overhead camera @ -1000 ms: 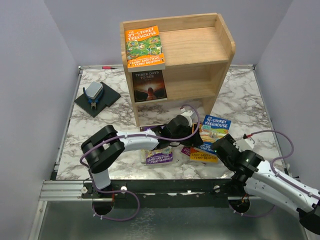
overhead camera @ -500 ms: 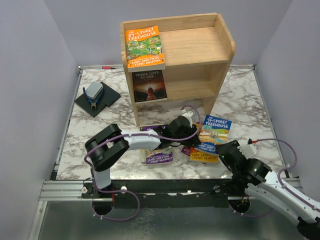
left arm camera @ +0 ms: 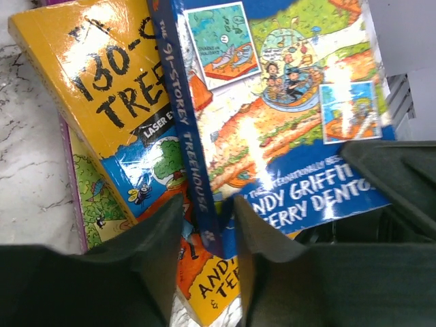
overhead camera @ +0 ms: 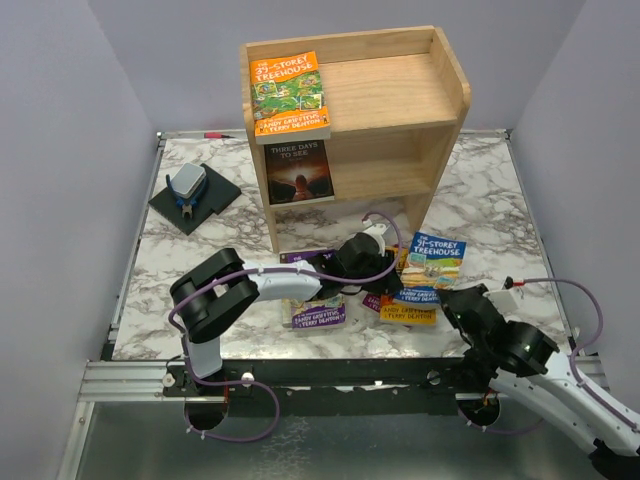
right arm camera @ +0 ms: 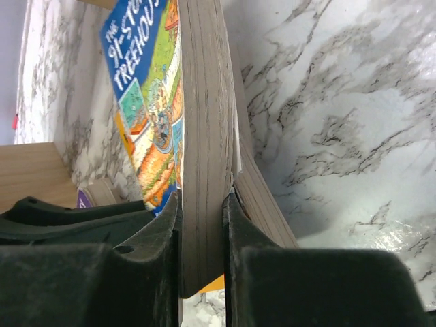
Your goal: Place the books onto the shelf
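The blue book [overhead camera: 434, 258] lies tilted on a yellow book [overhead camera: 408, 314] in front of the shelf [overhead camera: 400, 95]. My left gripper [left arm camera: 208, 238] is partly open at the blue book's spine [left arm camera: 187, 157]; from above, the left gripper [overhead camera: 392, 263] sits at the book's left edge. My right gripper [right arm camera: 202, 204] is shut on the same book's page edge [right arm camera: 203, 136], and from above the right gripper [overhead camera: 448, 298] is at the book's near corner. An orange book [overhead camera: 290, 95] lies on the shelf's top. A purple book [overhead camera: 318, 313] lies partly under my left arm.
A dark book titled "Three Days to See" [overhead camera: 298, 172] leans in the shelf's lower tier. A black pad with a blue-grey tool [overhead camera: 193, 195] sits at the far left. Grey walls close in the marble table [overhead camera: 200, 250] on three sides.
Both grippers have closed, the left partly at the blue book's spine and the right on its page edge. The right arm rose a little, and the blue book shifted slightly right.
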`<action>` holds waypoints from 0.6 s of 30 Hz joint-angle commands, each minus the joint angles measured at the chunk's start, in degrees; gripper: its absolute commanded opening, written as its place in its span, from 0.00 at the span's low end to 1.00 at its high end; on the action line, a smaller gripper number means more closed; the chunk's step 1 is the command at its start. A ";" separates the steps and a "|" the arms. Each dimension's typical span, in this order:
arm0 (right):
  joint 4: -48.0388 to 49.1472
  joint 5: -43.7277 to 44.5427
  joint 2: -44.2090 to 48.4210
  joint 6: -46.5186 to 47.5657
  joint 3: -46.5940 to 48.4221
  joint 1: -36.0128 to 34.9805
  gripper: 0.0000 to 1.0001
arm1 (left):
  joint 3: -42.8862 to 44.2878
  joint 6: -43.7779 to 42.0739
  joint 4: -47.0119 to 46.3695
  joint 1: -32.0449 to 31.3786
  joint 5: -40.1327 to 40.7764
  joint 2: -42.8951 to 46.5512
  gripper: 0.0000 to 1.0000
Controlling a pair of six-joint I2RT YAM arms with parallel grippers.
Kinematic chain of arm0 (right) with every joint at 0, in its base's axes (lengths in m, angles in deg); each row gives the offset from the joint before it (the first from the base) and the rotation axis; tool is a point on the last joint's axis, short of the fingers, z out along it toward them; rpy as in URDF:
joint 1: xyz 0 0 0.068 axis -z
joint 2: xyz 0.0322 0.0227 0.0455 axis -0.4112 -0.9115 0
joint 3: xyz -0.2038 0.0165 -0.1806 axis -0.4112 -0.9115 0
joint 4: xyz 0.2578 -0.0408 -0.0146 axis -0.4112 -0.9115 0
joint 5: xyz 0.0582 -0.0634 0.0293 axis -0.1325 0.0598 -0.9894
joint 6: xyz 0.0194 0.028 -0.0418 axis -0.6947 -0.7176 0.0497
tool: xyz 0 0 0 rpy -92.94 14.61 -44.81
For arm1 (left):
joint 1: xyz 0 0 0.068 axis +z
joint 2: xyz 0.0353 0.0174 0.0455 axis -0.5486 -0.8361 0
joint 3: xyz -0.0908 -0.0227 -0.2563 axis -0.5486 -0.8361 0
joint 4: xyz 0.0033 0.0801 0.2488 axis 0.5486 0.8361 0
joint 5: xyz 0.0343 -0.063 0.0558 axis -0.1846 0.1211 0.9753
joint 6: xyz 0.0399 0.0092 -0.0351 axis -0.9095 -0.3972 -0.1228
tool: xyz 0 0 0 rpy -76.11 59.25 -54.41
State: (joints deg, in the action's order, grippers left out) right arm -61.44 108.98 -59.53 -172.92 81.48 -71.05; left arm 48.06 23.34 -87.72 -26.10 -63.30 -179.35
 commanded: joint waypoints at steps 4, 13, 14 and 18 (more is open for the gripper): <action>-3.28 4.07 0.63 9.21 8.92 0.27 0.01 | -1.99 0.66 0.46 -0.22 0.50 3.18 0.63; -1.98 1.10 -0.27 19.97 17.64 0.27 0.01 | -2.95 5.15 -0.58 -0.22 -3.47 10.57 0.89; -0.65 0.16 0.15 22.28 18.21 0.27 0.00 | -3.21 5.80 -0.81 -0.22 -3.82 11.50 0.90; 4.38 -4.40 1.06 30.61 20.65 0.27 0.01 | -3.84 7.48 -1.09 -0.13 -5.13 16.06 0.96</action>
State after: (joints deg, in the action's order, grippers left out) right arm -65.18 107.75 -59.77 -151.68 98.39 -71.02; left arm 45.44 28.13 -87.13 -26.10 -65.55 -168.42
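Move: The right gripper already holds the blue 91-Storey book by its right edge, the book's middle some 5 cm ahead and 3 cm left. The free upper-shelf spot is about 25 cm ahead, 17 left and 20 up, with the 39-Storey book 35 cm left beside it. The yellow 130-Storey book lies 1 cm ahead, 9 left, 4 below. From the left gripper, closed around the spine corner, the blue book's middle is roughly 8 cm right and 1 ahead. Raise the right gripper nearly straight up about 9 cm, keeping its pinch on the blue book's page edge; turn it some 10 degrees counter-clockwise and tip its fingers up a little as it climbs. Meanwhile spread the left fingers wide to release the spine corner, then lift that hand about 7 cm, slowly at first, drawing back slightly. ##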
